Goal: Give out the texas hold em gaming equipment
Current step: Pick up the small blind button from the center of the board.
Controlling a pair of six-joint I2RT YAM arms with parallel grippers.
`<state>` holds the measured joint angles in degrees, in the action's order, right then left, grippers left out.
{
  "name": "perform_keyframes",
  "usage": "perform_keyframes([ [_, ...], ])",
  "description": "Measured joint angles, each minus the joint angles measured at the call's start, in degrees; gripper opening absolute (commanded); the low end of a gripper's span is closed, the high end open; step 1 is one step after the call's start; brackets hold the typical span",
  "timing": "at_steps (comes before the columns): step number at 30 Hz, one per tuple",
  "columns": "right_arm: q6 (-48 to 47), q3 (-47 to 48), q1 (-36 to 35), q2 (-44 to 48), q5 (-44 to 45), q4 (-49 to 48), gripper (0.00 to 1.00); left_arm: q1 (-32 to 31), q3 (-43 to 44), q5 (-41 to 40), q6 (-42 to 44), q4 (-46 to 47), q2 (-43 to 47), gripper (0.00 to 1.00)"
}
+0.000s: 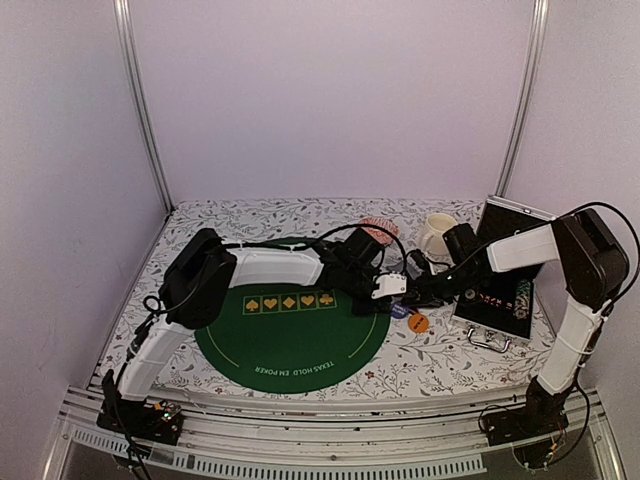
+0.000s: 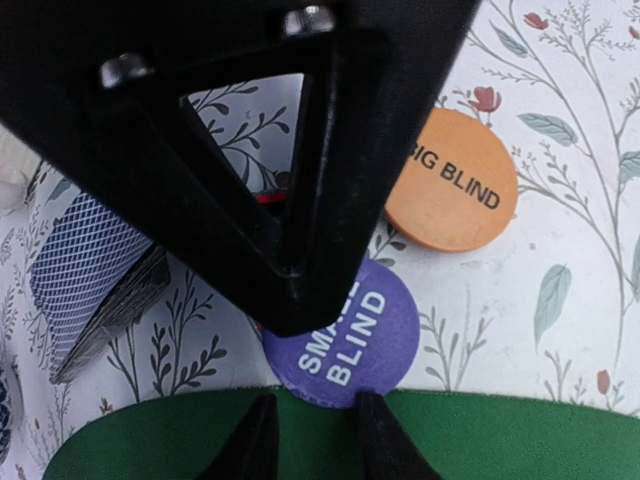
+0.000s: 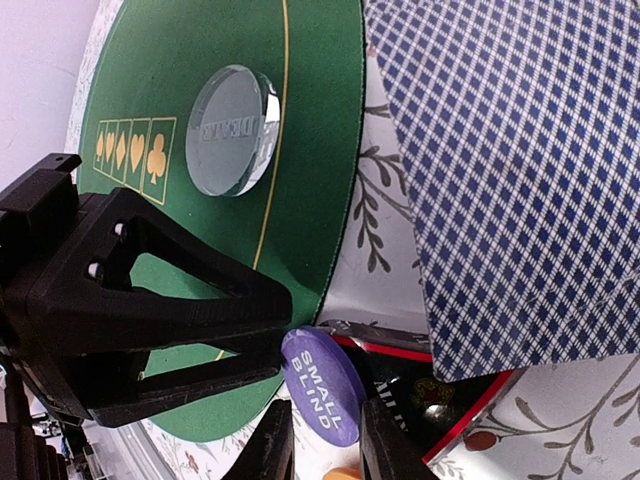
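My right gripper (image 3: 328, 445) is shut on a purple SMALL BLIND button (image 3: 325, 385), which it holds tilted over the edge of the green poker mat (image 1: 290, 335). My left gripper (image 2: 318, 440) is open. Its fingertips straddle the lower rim of that button (image 2: 350, 335), and one tip touches it. An orange BIG BLIND button (image 2: 452, 180) lies flat on the cloth beside them. A blue-backed card deck (image 3: 510, 170) rests beside a black-and-red marker (image 3: 440, 385). A clear dealer button (image 3: 232, 130) sits on the mat.
An open metal case (image 1: 495, 300) holding striped chip stacks (image 1: 518, 300) lies at the right. A cream mug (image 1: 437, 235) and a pink-patterned bowl (image 1: 378, 229) stand behind the grippers. Both arms meet at the mat's right edge.
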<state>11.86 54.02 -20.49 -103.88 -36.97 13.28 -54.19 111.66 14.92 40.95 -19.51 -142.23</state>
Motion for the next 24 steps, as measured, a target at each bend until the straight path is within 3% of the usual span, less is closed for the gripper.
perform_keyframes([
  [5,0.37,-0.04,0.37,-0.35,-0.66,-1.03,0.24,0.09,0.55,0.31,0.02,-0.02,-0.42,0.33],
  [15,2.34,-1.27,0.92,-0.37,-2.99,-4.48,0.24,0.5,0.98,-0.07,0.26,0.94,-0.63,0.57],
  [24,4.5,-1.22,1.01,-0.48,-4.7,-7.56,0.23,0.76,1.44,0.2,0.48,1.18,-0.92,0.59],
])
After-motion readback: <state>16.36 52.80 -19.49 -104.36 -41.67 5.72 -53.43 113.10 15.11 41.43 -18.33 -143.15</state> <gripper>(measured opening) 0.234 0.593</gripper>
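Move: Just off the left fingertips lies the small blind button, some 2 cm to the right, 1 cm back and 1 cm lower. From the right hand it is about 2 cm to the left and 1 cm down, level fore and aft. The orange big blind button lies about 4 cm to the right of the small blind and 3 cm nearer the base; the blue card deck is some 9 cm farther out and 2 cm to the right of it. Opening its fingers to about twice their gap, the left hand eases roughly 1 cm forward at the small blind's left edge, its rear fingertip staying against that edge. Meanwhile the right hand, gap unchanged and fingertips still at the button's other side, rises about 1 cm, drifting forward and left as its left side tips up some 5 degrees, levering the right edge up. ##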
